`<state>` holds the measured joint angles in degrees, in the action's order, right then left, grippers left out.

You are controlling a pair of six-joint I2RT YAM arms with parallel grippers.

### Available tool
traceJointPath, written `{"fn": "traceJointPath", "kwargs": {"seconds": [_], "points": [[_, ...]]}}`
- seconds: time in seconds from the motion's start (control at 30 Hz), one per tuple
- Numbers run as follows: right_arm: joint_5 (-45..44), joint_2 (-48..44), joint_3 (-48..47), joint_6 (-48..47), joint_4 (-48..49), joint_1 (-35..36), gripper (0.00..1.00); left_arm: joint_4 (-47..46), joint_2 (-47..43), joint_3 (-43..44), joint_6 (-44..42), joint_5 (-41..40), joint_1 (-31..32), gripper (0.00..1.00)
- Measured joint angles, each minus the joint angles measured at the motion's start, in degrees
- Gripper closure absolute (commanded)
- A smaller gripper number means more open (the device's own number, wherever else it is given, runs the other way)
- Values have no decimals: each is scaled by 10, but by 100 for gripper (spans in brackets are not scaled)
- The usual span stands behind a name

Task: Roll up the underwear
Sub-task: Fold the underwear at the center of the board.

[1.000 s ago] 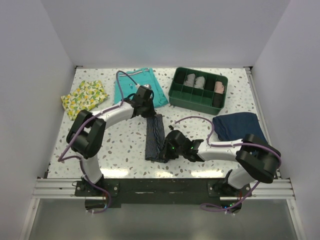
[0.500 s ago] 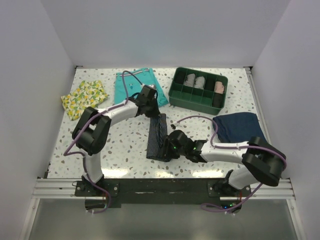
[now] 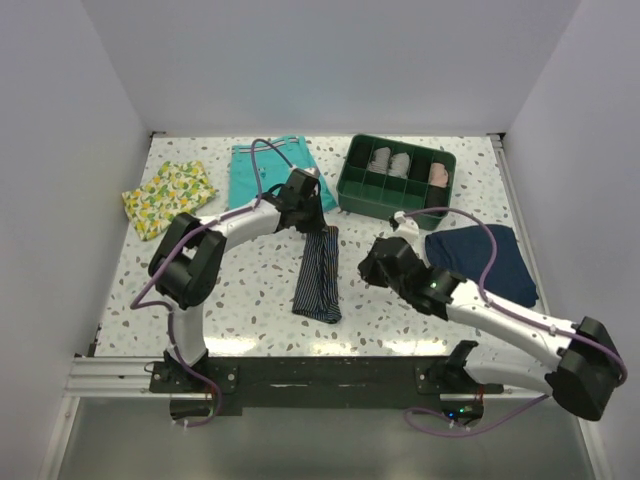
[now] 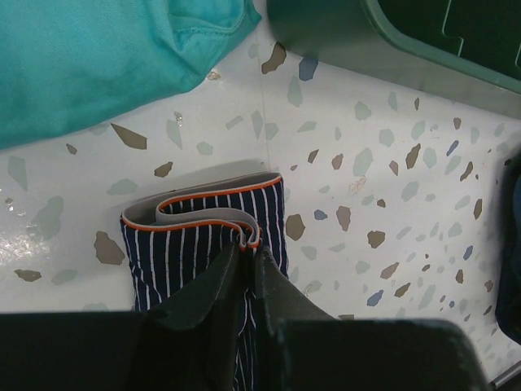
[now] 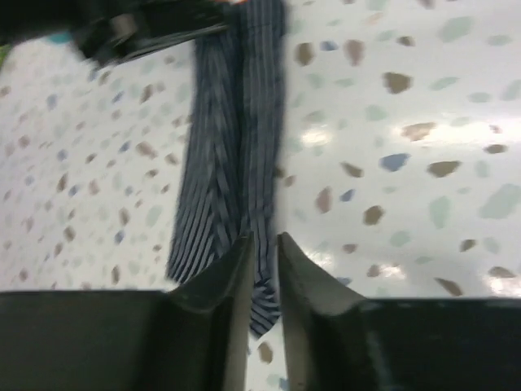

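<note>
The underwear [image 3: 318, 280] is folded into a long, narrow navy pinstriped strip lying flat on the table, running from the middle towards the near edge. My left gripper [image 3: 320, 222] is shut on its far end. In the left wrist view the jaws [image 4: 248, 248] pinch the folded grey waistband with the orange edge [image 4: 203, 220]. My right gripper [image 3: 368, 266] hangs above the table just right of the strip, apart from it. In the right wrist view its jaws [image 5: 262, 240] stand a narrow gap apart and hold nothing, with the strip [image 5: 236, 138] below them.
Teal shorts [image 3: 270, 170] lie behind the left gripper. A green compartment tray [image 3: 385, 212] with rolled items stands at the back right. A plain navy garment [image 3: 480, 255] lies behind the right arm. A yellow lemon-print cloth [image 3: 168, 197] lies far left.
My right gripper has let go of the strip's near end and moved up and to the right. My left gripper has shifted slightly right with the far end, so the strip now lies more slanted.
</note>
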<state>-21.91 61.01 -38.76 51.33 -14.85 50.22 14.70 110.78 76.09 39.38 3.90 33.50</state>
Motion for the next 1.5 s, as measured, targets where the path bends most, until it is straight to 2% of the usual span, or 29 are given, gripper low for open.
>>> {"fn": "traceJointPath", "kwargs": {"seconds": [0.03,0.17,0.33,0.5,0.73,1.07,1.4,1.43,1.5], "points": [[2,20,-6,-8,-7,-22,100,0,0,0,0,0,0,100],[34,106,-29,-40,-17,-102,100,0,1,2,0,2,0,100],[102,235,-97,-78,6,-160,100,1,9,13,0,4,0,100],[160,348,-161,-99,56,-186,100,5,14,19,-1,5,0,100],[202,454,-225,-110,102,-205,100,11,28,31,-2,11,1,100],[235,502,-270,-116,137,-212,100,13,40,43,-2,25,5,100],[242,506,-274,-118,139,-214,100,20,64,66,-2,23,12,100],[239,504,-271,-118,140,-214,100,24,64,68,-2,20,12,91],[228,494,-259,-118,141,-214,99,31,64,71,0,16,12,82]]}}
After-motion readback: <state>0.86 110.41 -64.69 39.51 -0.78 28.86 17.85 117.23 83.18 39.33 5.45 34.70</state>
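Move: The right hand, empty, aims for the right corner of the underwear's waistband, about 17 cm ahead, 4 cm left and 11 cm below. From that hand, the green box's middle lies some 30 cm ahead and 11 cm right, and the teal shorts about 32 cm ahead and 19 cm left. The left hand already pinches the waistband, with that corner roughly 3 cm to its right, level and neither ahead nor back. Right hand, fingers shutting, sweeps 17 cm forward and 11 down to the waistband's right corner; left keeps its pinch. ##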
